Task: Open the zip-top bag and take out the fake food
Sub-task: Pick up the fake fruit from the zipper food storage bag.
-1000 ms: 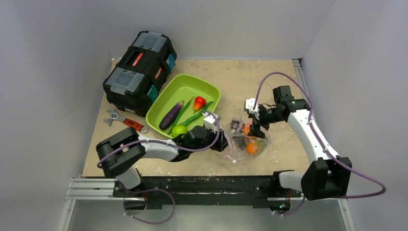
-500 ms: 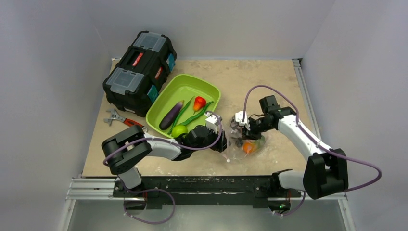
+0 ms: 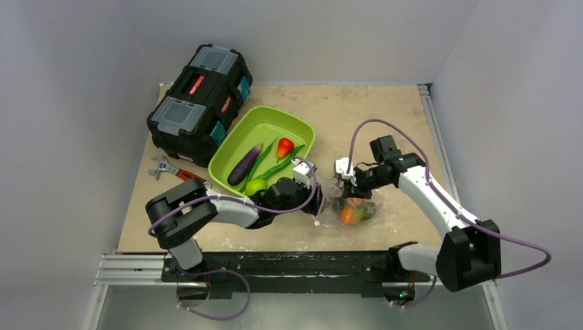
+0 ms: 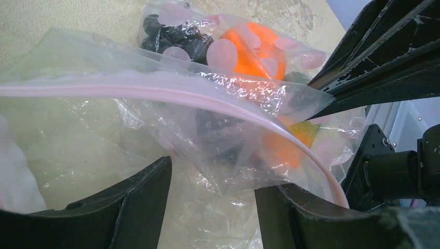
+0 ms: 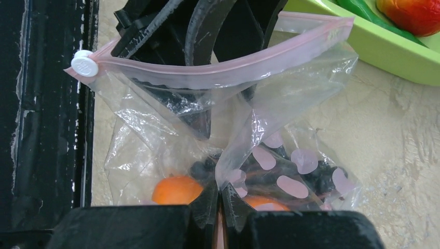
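Observation:
The clear zip-top bag (image 3: 352, 210) lies near the table's front edge, its pink zip strip (image 5: 233, 70) parted in an arc. Inside it are an orange fruit (image 5: 176, 189), another orange piece (image 4: 254, 49) and a dark bumpy piece (image 4: 171, 39). My right gripper (image 5: 222, 194) is shut on a fold of the bag's film near the food. My left gripper (image 4: 212, 179) is open at the bag's mouth, with bag film between its fingers (image 4: 135, 207). More fake food lies in the green tray (image 3: 302, 134): a purple eggplant (image 3: 245, 165), a red pepper (image 3: 285, 146) and a lime-green ball (image 3: 256, 185).
A black toolbox (image 3: 199, 103) stands at the back left beside the tray. A red-handled wrench (image 3: 180, 173) lies in front of it. The black rail at the table's front edge (image 5: 46, 129) runs close to the bag. The tray's rim (image 5: 394, 52) is just past the bag.
My right gripper has swung left and down onto the bag and shut on its film. The bag has bunched and shifted slightly left. The left gripper has hardly moved.

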`<action>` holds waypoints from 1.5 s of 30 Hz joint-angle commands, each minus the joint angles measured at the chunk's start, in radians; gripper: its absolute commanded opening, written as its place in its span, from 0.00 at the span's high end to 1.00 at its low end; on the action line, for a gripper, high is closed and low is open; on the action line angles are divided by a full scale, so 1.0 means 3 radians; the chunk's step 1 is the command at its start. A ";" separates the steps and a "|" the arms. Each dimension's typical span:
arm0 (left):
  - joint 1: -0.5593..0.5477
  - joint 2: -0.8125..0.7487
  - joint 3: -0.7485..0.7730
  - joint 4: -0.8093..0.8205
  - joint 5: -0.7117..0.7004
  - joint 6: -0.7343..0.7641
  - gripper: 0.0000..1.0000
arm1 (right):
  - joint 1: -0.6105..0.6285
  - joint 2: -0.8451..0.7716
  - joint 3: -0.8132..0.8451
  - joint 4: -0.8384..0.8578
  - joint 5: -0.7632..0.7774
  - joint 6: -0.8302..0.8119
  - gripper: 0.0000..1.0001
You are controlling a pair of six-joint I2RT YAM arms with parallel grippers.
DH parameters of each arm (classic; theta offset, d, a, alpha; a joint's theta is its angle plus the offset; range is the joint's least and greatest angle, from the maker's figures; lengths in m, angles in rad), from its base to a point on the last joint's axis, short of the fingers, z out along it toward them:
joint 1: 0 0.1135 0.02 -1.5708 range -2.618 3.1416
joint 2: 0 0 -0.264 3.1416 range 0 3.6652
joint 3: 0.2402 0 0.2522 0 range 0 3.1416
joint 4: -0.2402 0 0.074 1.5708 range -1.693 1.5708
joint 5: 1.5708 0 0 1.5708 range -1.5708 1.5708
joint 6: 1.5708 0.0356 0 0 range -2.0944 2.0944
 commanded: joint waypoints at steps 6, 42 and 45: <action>0.0050 0.0016 -0.0005 0.0314 0.0057 -0.0057 0.42 | 0.0103 -0.0141 0.0180 -0.0025 -0.0349 0.0154 1.00; 0.0135 0.0030 -0.0062 0.0423 0.0178 -0.0103 0.41 | 0.0108 -0.0405 0.0400 -0.0224 0.0042 0.0306 0.58; 0.0138 0.0035 -0.0057 0.0428 0.0189 -0.0106 0.41 | 0.0107 -0.0401 0.0343 -0.0166 0.0022 0.0306 0.46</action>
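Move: The right hand still pinches a fold of bag film; the bag mouth, spread around the left gripper, is about 8 cm left and 2 cm back from it. The front orange food lies roughly 6 cm back and 6 cm below the right hand, the green food 5 cm back and 5 cm right. From the left hand, that orange food is about 4 cm back, 8 cm right and slightly lower. The right hand lifts the pinched film, opening halfway to free it and rising about 5 cm in all. ##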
